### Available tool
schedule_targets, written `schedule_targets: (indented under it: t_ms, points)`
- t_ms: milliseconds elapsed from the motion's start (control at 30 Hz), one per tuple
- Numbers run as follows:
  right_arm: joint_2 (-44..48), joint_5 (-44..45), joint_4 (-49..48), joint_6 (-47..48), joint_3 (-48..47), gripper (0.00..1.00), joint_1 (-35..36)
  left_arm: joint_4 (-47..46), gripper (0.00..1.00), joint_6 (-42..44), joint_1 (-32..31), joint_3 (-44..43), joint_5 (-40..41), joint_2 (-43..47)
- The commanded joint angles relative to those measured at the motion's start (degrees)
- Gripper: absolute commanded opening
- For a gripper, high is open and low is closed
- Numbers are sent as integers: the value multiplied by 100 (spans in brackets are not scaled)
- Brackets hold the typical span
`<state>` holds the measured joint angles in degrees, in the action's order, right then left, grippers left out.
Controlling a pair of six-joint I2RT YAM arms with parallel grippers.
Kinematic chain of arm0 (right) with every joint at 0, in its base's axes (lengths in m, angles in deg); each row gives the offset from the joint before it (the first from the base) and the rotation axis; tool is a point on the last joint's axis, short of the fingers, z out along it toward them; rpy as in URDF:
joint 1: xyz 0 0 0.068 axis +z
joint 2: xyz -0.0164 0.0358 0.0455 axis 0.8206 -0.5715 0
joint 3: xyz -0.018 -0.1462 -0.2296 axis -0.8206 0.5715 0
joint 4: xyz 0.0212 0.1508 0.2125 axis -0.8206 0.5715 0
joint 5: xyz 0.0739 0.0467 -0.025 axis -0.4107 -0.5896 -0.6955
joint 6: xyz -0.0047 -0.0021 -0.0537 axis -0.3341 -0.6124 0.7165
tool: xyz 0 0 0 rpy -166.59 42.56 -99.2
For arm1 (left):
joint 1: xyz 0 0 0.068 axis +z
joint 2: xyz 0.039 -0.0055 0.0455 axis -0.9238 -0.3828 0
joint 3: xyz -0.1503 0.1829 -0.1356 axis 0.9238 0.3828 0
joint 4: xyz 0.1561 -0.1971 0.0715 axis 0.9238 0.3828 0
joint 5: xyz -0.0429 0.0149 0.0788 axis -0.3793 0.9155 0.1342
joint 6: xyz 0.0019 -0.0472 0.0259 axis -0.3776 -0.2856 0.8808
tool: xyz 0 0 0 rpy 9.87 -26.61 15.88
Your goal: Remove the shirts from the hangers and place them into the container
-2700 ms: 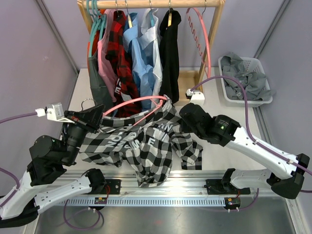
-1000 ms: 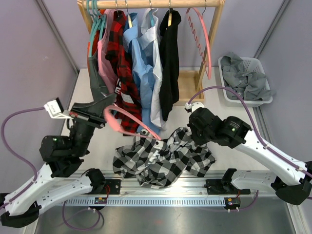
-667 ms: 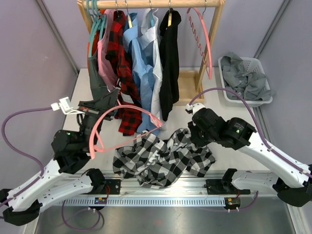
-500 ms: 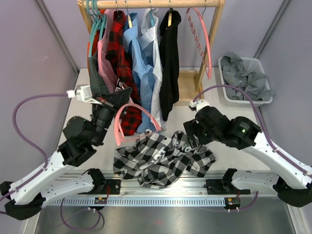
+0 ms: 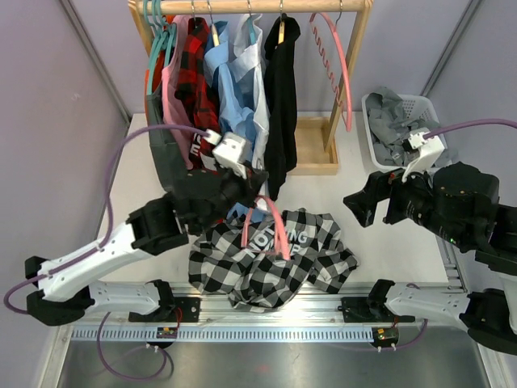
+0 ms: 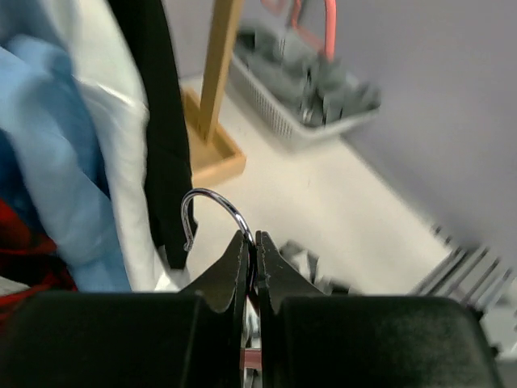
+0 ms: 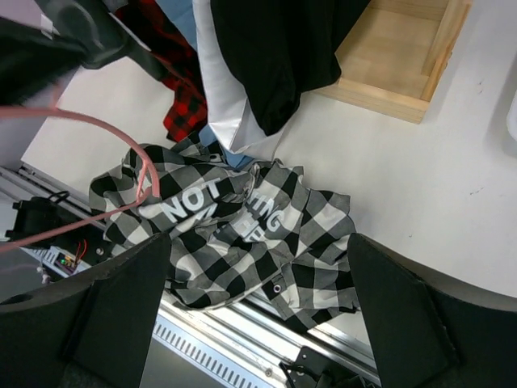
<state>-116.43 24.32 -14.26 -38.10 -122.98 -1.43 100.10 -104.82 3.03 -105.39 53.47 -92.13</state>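
Note:
My left gripper [image 6: 252, 236] is shut on the metal hook [image 6: 212, 204] of a pink hanger [image 5: 273, 230], which dangles bare below the gripper [image 5: 260, 194] in front of the rail. Under it, a black-and-white check shirt [image 5: 266, 259] with white lettering lies crumpled at the table's near edge, also in the right wrist view [image 7: 242, 234]. Raised at the right, clear of the shirt, my right gripper [image 5: 362, 206] stands wide open and holds nothing [image 7: 258, 242]. The white container [image 5: 424, 109] sits at the back right with a grey shirt [image 5: 400, 129] in it.
A wooden rail [image 5: 242, 6] at the back carries red-and-black check [image 5: 194, 89], light blue [image 5: 230, 81], white [image 5: 260, 105] and black [image 5: 281, 105] shirts. An empty pink hanger [image 5: 339, 73] hangs at its right end, teal hangers [image 5: 155, 24] at its left. The rail's wooden base [image 7: 396, 56] lies behind the shirt.
The pink hanger came out of the check shirt and my left gripper carried it right, in front of the rail. My right gripper opened, let the shirt go and rose to the right.

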Motion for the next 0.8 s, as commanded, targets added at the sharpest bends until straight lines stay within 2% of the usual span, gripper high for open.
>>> schedule_targets:
  t_ms: [0, 167, 300, 500, 633, 767]
  points:
    - [-332, -370, 166, 178, -241, 98, -28, 541, 0, 501, -373, -156, 542, -370]
    - [-490, -669, 263, 239, -602, 98, -36, 752, 0, 967, -909, -34, 1510, -925]
    - [-569, -1090, 272, 204, -637, 98, -28, 682, 0, 1108, -998, 116, 2134, -1198]
    - [-543, -1661, 132, 178, -296, 98, -36, 261, 0, 1302, -998, 248, 2162, -1128]
    - [-437, -2144, -141, 239, 450, 97, -28, 155, 0, 1371, -998, 169, 1995, -900]
    - [-323, -2260, -343, 423, 988, 97, -36, 225, 0, 1381, -998, 3, 1583, -619]
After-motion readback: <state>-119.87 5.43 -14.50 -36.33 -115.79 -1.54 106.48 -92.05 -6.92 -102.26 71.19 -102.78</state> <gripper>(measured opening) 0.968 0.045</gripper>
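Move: My left hand holds the empty pink hanger by its hook. The open right gripper it is being brought to is about 16 cm to its right, 6 cm nearer me and level. The checkered shirt lies some 35 cm below, 6 cm back and 4 cm right of my left hand; the black shirt hangs roughly 20 cm ahead and 4 cm right of it. From my right hand, the hanger's middle is about 15 cm left, 2 cm ahead, 9 cm lower. Keeping my pinch on the hanger's hook, I lower my left hand about 12 cm and ease it slightly right, rolling it some 30 degrees so its left side rises and the fingers dip; then I lift it 2 cm. My right hand, still wide open, slides 6 cm left towards the hanger, then sinks 5 cm and draws back slightly, turning counter-clockwise and tipping down. ##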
